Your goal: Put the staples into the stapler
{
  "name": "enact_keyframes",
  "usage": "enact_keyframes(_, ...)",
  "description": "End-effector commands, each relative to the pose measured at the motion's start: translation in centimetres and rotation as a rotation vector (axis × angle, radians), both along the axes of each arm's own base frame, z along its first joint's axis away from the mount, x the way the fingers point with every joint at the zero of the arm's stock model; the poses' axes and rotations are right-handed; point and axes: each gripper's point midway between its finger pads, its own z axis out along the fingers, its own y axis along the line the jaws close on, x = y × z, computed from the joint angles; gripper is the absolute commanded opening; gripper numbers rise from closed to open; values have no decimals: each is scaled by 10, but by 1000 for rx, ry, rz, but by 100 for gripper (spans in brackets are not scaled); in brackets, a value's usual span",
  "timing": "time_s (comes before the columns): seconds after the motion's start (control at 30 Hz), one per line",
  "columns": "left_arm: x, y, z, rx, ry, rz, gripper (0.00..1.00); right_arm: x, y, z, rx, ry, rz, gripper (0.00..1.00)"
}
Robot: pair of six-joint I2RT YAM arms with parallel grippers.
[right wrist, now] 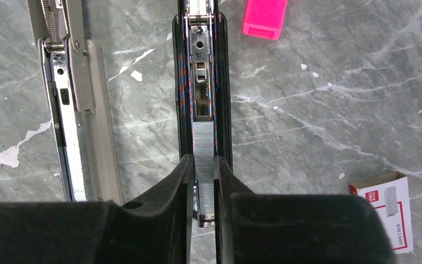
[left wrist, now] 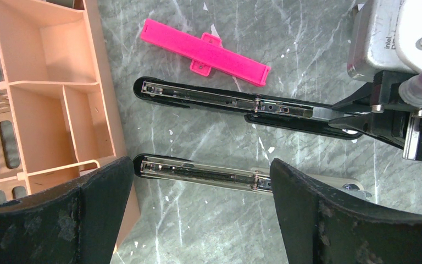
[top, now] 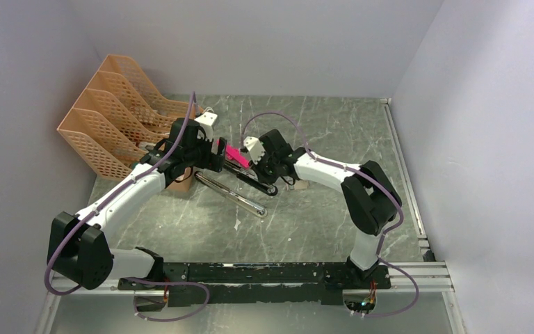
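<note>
Two staplers lie swung open on the table, a black one with a silver rail (left wrist: 209, 99) next to a silvery one. My right gripper (right wrist: 203, 190) is shut on a strip of staples (right wrist: 203, 148). The strip lies in line with the rail at its near end; I cannot tell whether it sits in the channel. My left gripper (left wrist: 200, 220) is open above the silvery stapler, which runs between its fingers (left wrist: 104, 203) untouched. In the top view the two grippers, left (top: 212, 156) and right (top: 257, 167), are close together over the staplers (top: 240, 198).
A bright pink plastic piece (left wrist: 206, 52) lies just beyond the staplers. A white box with red print (right wrist: 387, 209) sits on the table to the right of my right gripper. An orange desk organiser (left wrist: 49, 99) and orange file racks (top: 111, 111) stand at the left.
</note>
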Motion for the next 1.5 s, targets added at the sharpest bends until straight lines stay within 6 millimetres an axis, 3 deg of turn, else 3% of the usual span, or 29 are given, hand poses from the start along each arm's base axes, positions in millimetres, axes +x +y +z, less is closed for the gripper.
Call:
enact_keyframes(0.0,0,-5,9,-16,-38,-22,98,2,-9,-11,-88,-8,-21,0)
enact_keyframes(0.63,0,-4,8,-14,-36,-20,98,0,-6,-14,-172,-86,16,0)
enact_keyframes(0.83,0,-4,9,-14,-37,-17,98,-1,8,14,-37,-163,37,0)
enact_keyframes(1.03,0,-4,10,-18,-38,-17,98,-4,16,57,129,-288,49,0)
enact_keyframes(1.23,0,-3,10,-16,-37,-10,98,-28,26,79,296,-320,125,0)
enact_keyframes(1.37,1,-2,10,-12,-38,0,98,-68,53,88,442,-315,228,0)
enact_keyframes(1.47,1,-1,10,-11,-37,4,98,-95,74,85,517,-286,295,0)
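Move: My right hand pinches a strip of staples low over the near end of the black stapler, whose middle lies about 3 cm ahead and 6 cm left. The grey stapler's near end is some 6 cm back and 4 cm left, barely lower. The pink bar lies about 9 cm ahead and 9 cm left, and the open staple tray about 9 cm right, level with the hand. From my left hand, the grey stapler's near end is roughly 12 cm right, 7 cm back and 13 cm down. I keep my right hand low at the black stapler's channel at first, only tilting the wrist some 10 degrees. Then I draw back slightly and lift clear about 6 cm, before swinging back and left over the grey stapler's near end, faster at the last. The wrist tips up and rolls as I go, and my fingers keep their pinch on the strip. ##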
